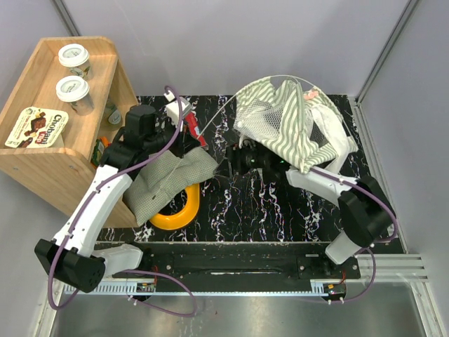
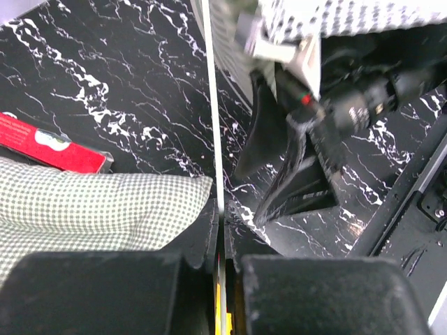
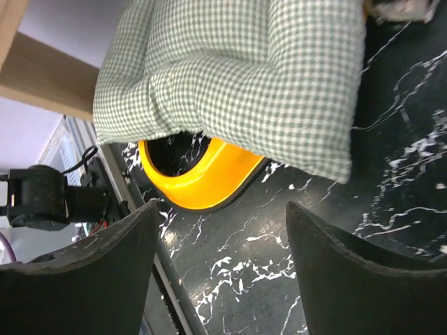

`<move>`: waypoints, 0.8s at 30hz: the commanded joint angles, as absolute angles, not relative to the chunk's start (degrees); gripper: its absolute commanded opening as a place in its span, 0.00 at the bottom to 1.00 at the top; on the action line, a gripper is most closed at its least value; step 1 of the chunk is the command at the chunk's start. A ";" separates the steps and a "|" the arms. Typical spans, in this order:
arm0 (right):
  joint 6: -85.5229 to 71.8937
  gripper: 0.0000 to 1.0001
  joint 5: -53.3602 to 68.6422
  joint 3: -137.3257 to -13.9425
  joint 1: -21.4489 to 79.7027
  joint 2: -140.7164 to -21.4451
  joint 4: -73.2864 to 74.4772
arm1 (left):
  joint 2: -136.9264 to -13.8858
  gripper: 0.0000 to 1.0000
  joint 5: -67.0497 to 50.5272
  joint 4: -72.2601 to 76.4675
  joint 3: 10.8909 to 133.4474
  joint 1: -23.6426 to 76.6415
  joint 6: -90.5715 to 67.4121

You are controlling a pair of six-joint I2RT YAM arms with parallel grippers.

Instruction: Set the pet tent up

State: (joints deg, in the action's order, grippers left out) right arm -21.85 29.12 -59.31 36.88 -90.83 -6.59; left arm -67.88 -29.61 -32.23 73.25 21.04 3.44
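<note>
The pet tent (image 1: 287,126) lies crumpled at the back right of the black marbled table, its green-and-white striped fabric and white mesh bunched together. One thin pole (image 1: 273,76) arcs over it toward the left. My left gripper (image 1: 184,144) is shut on that pole (image 2: 213,105), which runs straight up from between its jaws (image 2: 222,209). My right gripper (image 1: 235,158) stands open just left of the tent with nothing between its fingers (image 3: 222,209). It faces the checked cushion (image 3: 237,77). Striped tent fabric (image 2: 363,17) shows at the top of the left wrist view.
A small-checked green-and-white cushion (image 1: 172,175) lies partly over a yellow ring (image 1: 175,216) at centre left. A red flat object (image 1: 193,128) sits behind the left gripper. A wooden shelf (image 1: 42,161) with cups (image 1: 74,60) stands at the left edge.
</note>
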 commanded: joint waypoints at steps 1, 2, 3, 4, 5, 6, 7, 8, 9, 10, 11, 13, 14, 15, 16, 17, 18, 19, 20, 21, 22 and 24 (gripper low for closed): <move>-21.80 0.75 34.45 -63.10 41.12 -94.91 -4.93 | -67.06 0.00 -36.04 -19.95 75.85 21.80 1.58; -20.67 0.75 34.19 -63.89 42.26 -95.88 -4.40 | -67.15 0.00 -35.95 -19.78 75.59 21.80 1.58; -19.52 0.75 34.28 -65.11 43.67 -97.28 -3.79 | -67.41 0.00 -36.03 -19.69 75.32 21.71 1.58; -18.47 0.75 35.15 -65.74 44.73 -98.25 -3.61 | -67.59 0.00 -35.69 -19.43 74.80 21.80 1.76; -17.76 0.75 36.11 -66.35 45.69 -99.39 -3.52 | -67.94 0.00 -35.42 -19.25 74.53 21.80 1.67; -17.67 0.74 37.43 -66.44 46.49 -100.36 -4.12 | -68.11 0.00 -35.16 -18.81 74.18 21.80 1.50; -17.58 0.74 38.14 -66.45 47.02 -100.98 -4.83 | -68.55 0.00 -34.98 -18.46 73.92 21.71 1.06; -17.84 0.75 38.41 -66.27 47.37 -101.68 -5.27 | -68.99 0.00 -34.81 -17.93 74.00 21.53 0.62; -18.10 0.75 38.67 -66.18 47.55 -102.21 -5.53 | -69.34 0.00 -34.72 -17.49 74.00 21.45 0.18; -18.71 0.75 38.93 -65.92 47.55 -102.65 -5.89 | -69.78 0.00 -34.54 -16.97 74.09 21.01 0.18; -19.07 0.75 38.94 -65.66 47.55 -102.92 -5.80 | -69.96 0.00 -34.45 -16.18 73.92 20.48 -1.74; -20.65 0.76 38.94 -64.34 47.55 -102.83 -6.41 | -69.96 0.00 -34.45 -14.25 73.74 18.47 -3.25; -21.52 0.76 38.67 -63.38 47.55 -102.57 -7.29 | -69.96 0.00 -34.63 -13.28 73.48 17.33 -4.21; -22.75 0.76 37.02 -62.33 47.55 -102.05 -7.56 | -69.96 0.00 -34.89 -12.66 73.39 16.10 -4.74; -24.07 0.77 34.65 -61.53 47.55 -101.61 -7.47 | -69.96 0.00 -34.98 -12.22 73.21 15.21 -5.09; -25.56 0.78 31.84 -60.91 47.46 -101.25 -6.95 | -69.96 0.00 -35.07 -12.04 72.95 14.51 -5.01; -27.84 0.78 27.55 -60.65 47.46 -100.90 -5.12 | -69.70 0.00 -34.89 -12.04 72.86 14.15 -5.01; -30.21 0.79 22.03 -60.38 47.29 -100.55 -3.71 | -69.44 0.00 -34.89 -11.95 72.25 14.06 -4.66; -33.80 0.79 19.19 -59.77 46.94 -100.02 -2.65 | -68.91 0.00 -35.24 -11.95 71.46 14.06 -4.48; -37.14 0.79 16.46 -58.20 46.41 -98.80 -2.90 | -68.65 0.00 -35.68 -11.95 70.93 14.06 -4.22; -41.09 0.79 15.13 -56.18 45.54 -97.48 -4.64 | -68.21 0.00 -36.29 -12.13 70.23 14.06 -4.13; -48.66 0.78 13.02 -50.04 44.13 -92.92 -13.49 | -67.07 0.00 -36.47 -12.30 69.00 14.06 -3.08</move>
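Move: The left hand already pinches the tent's thin pole; the tent itself hangs off that pole roughly 25 cm to its right, about 5 cm farther out and 5 cm higher. A red box lies some 18 cm ahead of the left hand and 27 cm below. For the empty right hand, the pinched stretch of pole is about 10 cm left, level ahead, 13 cm up; the grey cushion's corner is 4 cm ahead, 3 cm left and 12 cm down, the yellow ring 16 cm left, 7 cm back and 15 cm down. Back and left first, by 6 to 7 cm and swinging about 15 degrees counter-clockwise, the wide-open right hand travels under the pole; then it swings back clockwise, drifts slightly right and drops to roughly 8 cm below its start, fingers tipping down, towards the table beside the yellow ring. The left hand keeps its pinch on the pole and carries it about 5 cm forward and a little left. ##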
